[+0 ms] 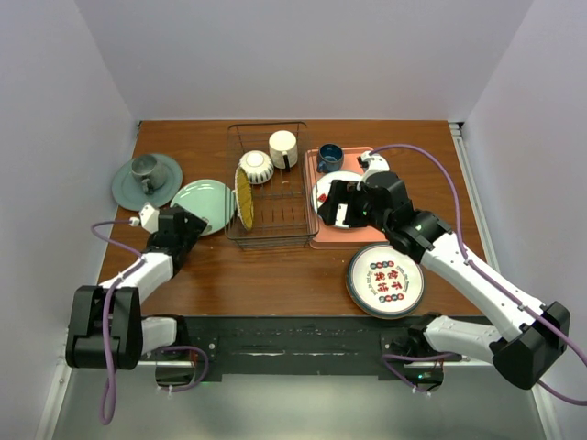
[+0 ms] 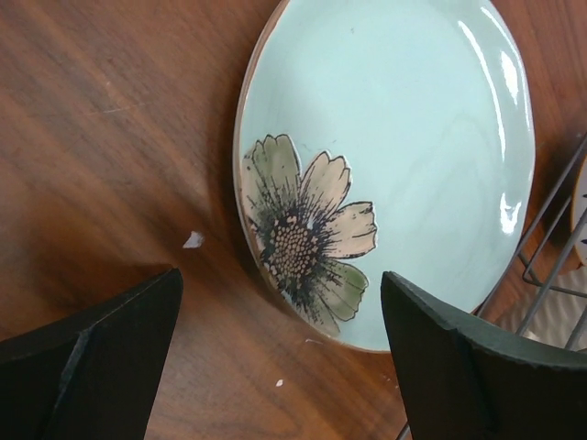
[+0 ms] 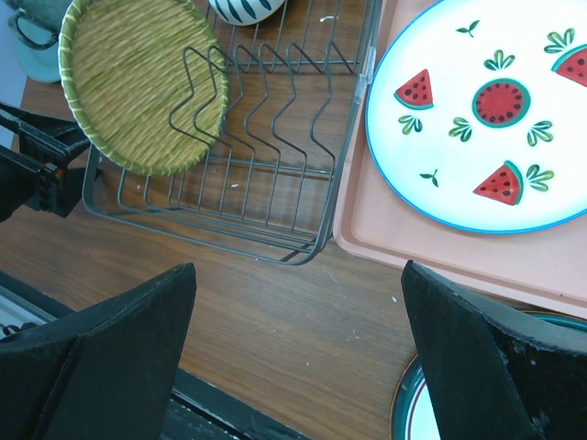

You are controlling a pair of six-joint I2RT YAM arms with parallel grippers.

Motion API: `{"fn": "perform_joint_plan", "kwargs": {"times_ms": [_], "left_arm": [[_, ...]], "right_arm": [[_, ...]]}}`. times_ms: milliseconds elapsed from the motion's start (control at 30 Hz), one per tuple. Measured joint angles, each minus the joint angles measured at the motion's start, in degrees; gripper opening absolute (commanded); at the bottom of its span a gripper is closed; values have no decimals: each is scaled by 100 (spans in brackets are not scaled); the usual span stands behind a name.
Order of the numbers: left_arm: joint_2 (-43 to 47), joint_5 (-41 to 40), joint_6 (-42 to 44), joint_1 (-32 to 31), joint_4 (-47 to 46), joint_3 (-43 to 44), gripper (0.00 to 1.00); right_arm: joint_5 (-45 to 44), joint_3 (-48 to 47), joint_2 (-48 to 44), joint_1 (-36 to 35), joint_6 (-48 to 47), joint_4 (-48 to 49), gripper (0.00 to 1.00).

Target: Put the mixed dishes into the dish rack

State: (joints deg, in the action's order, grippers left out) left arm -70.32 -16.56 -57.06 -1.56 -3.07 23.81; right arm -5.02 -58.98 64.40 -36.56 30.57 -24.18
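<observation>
The dish rack point(image 1: 275, 235) stands at mid-table. It holds a yellow textured plate point(image 1: 243, 197) on edge, a cream bowl point(image 1: 256, 166) and a cream mug point(image 1: 282, 148). A mint-green plate point(image 1: 204, 204) with a painted flower lies flat just left of the rack. My left gripper point(image 1: 188, 225) hovers open at that plate's near edge point(image 2: 394, 156), its fingers straddling the rim without touching. A dark teal-rimmed plate point(image 1: 385, 280) lies near the front right. My right gripper point(image 1: 335, 203) hangs open over the pink tray right of the rack point(image 3: 365, 87), holding nothing.
A pink tray point(image 1: 339, 240) right of the rack carries a white plate with watermelon slices point(image 3: 486, 119) and a blue cup point(image 1: 330, 158). A grey-green cup on its saucer point(image 1: 147, 179) sits at the far left. White walls enclose the table on three sides.
</observation>
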Motion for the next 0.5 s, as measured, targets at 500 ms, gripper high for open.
{"fn": "perform_joint_plan", "kwargs": {"times_ms": [500], "left_arm": [[-824,431,-774,125,-1930,-400,49]], "right_arm": [[-20,33,9,101,-42,7,99]]}}
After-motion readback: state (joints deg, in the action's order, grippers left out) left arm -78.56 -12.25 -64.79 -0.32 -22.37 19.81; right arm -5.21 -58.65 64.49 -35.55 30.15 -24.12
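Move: The light green plate's middle lies about 9 cm ahead of the left gripper, some 3 cm to its right and 3 cm below, its flowered near rim just ahead of the open fingers. The yellow plate stands in the rack about 9 cm ahead, 13 cm right and 4 cm up; the teal plate is some 14 cm ahead and 11 cm left, 3 cm below. From the right gripper, the green plate is about 8 cm ahead, 30 cm left, 20 cm below. Slide the left gripper forward about 3 cm, almost level and easing slightly right, to the flowered near rim of the light green plate. Tilt the fingers up roughly 10 degrees while the hand's left side rolls down about as much, and close them to a little over half open, so that they straddle the rim without gripping it yet. ##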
